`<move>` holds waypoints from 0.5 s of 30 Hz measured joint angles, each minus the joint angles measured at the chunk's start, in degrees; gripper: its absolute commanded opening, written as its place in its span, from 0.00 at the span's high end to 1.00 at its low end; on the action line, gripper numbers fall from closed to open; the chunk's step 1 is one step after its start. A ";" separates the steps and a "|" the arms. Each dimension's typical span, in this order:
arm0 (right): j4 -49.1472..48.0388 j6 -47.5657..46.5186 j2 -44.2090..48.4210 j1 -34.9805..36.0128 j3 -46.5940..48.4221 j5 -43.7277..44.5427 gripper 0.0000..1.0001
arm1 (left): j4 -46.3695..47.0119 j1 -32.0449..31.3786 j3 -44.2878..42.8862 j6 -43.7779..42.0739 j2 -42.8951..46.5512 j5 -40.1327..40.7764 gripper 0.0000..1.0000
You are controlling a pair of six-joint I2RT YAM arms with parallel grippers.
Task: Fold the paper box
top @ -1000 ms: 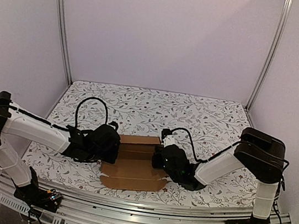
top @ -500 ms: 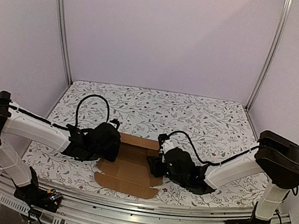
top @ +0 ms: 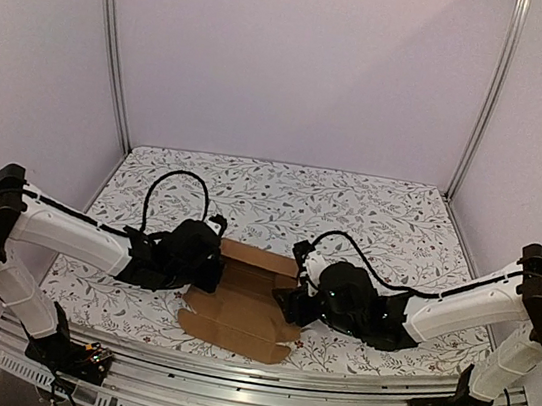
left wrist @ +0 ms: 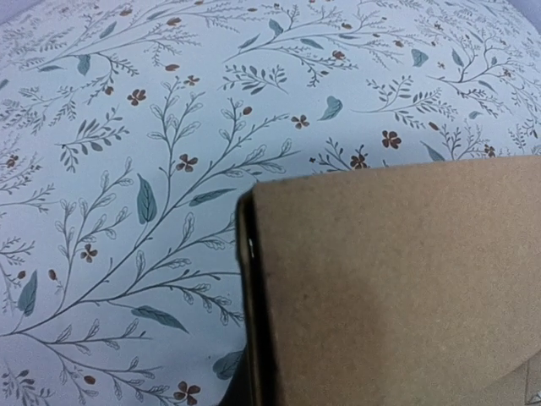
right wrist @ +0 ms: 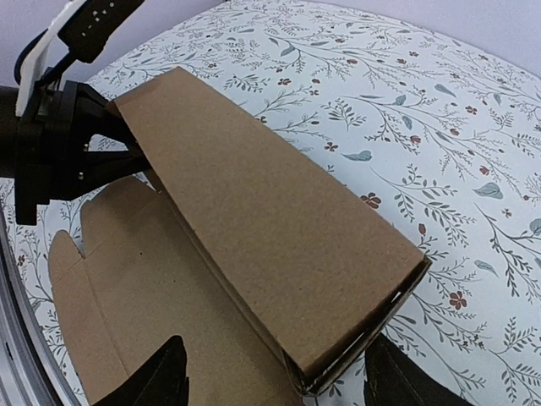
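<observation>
The paper box (top: 241,305) is a brown cardboard sheet lying near the table's front edge, with its far strip folded over into a flat sleeve (right wrist: 270,228). My left gripper (top: 209,271) is shut on the sleeve's left end. In the left wrist view, one dark finger (left wrist: 254,321) presses along the edge of the cardboard panel (left wrist: 397,288). My right gripper (right wrist: 275,359) stands open at the sleeve's right end. Its two black fingertips (right wrist: 165,376) sit either side of that end and apart from it. In the top view the right gripper (top: 294,303) is at the sheet's right edge.
The table has a white cloth with a leaf and flower print (top: 370,217). A metal rail (top: 257,373) runs along the front edge close in front of the sheet. Upright frame posts (top: 111,49) stand at the back corners. The left arm's black cable (top: 168,184) loops above its wrist.
My right gripper has opened and let go of the box's right end, and that arm has stretched higher and to the right. The sheet has turned slightly. The left gripper stays shut.
</observation>
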State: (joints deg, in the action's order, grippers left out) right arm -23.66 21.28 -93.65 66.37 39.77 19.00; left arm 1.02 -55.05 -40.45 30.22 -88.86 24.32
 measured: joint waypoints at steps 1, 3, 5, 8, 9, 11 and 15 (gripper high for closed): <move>1.27 -0.72 0.81 0.00 -0.02 0.02 0.30 | 0.37 0.02 0.00 -0.52 -0.26 -0.35 1.00; 4.28 -2.25 2.80 0.00 -0.02 0.26 0.28 | 0.83 0.11 0.00 -1.51 -0.81 -1.09 1.00; 7.32 -3.85 4.92 0.02 0.00 0.98 0.27 | 1.53 0.31 0.00 -2.58 -1.57 -2.03 1.00; 12.41 -7.15 8.57 0.00 0.02 3.28 0.27 | 2.67 0.66 0.00 -3.87 -2.73 -3.34 1.00; 13.84 -8.26 9.60 -0.02 0.04 3.80 0.27 | 3.06 0.74 -0.02 -4.31 -3.17 -3.82 1.00; 16.68 -10.43 11.39 -0.28 0.31 4.42 0.28 | 3.80 0.83 -0.02 -5.53 -4.11 -4.90 1.00; 20.65 -14.23 12.11 -1.22 3.89 2.60 0.36 | 5.42 0.96 -0.59 -7.76 -5.44 -7.04 1.00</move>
State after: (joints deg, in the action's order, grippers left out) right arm -3.01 7.05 -81.54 65.14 43.66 21.61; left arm 6.44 -54.08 -41.04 22.46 -94.30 17.28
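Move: The left fingers hold the folded wall of the paper box at its left end. The wall's right end lies about 15 cm to that hand's right, roughly level ahead and some 1 cm lower. The open right hand has that same right end about 5 cm ahead, 1 cm to its right and 3 cm below. The flat base panel's middle is some 8 cm to the right hand's left, 3 cm back and 6 cm down, with the near flap about 6 cm farther back. Rightward and up goes the open right hand, about 4 cm each way, backing off from the wall's right end while its right side rolls up and the fingers tip up a little; it eases slightly left at the last. The left hand keeps its grip on the wall's left end and carries it down and to the right, about 2 cm each, turning nearly 10 degrees clockwise. ##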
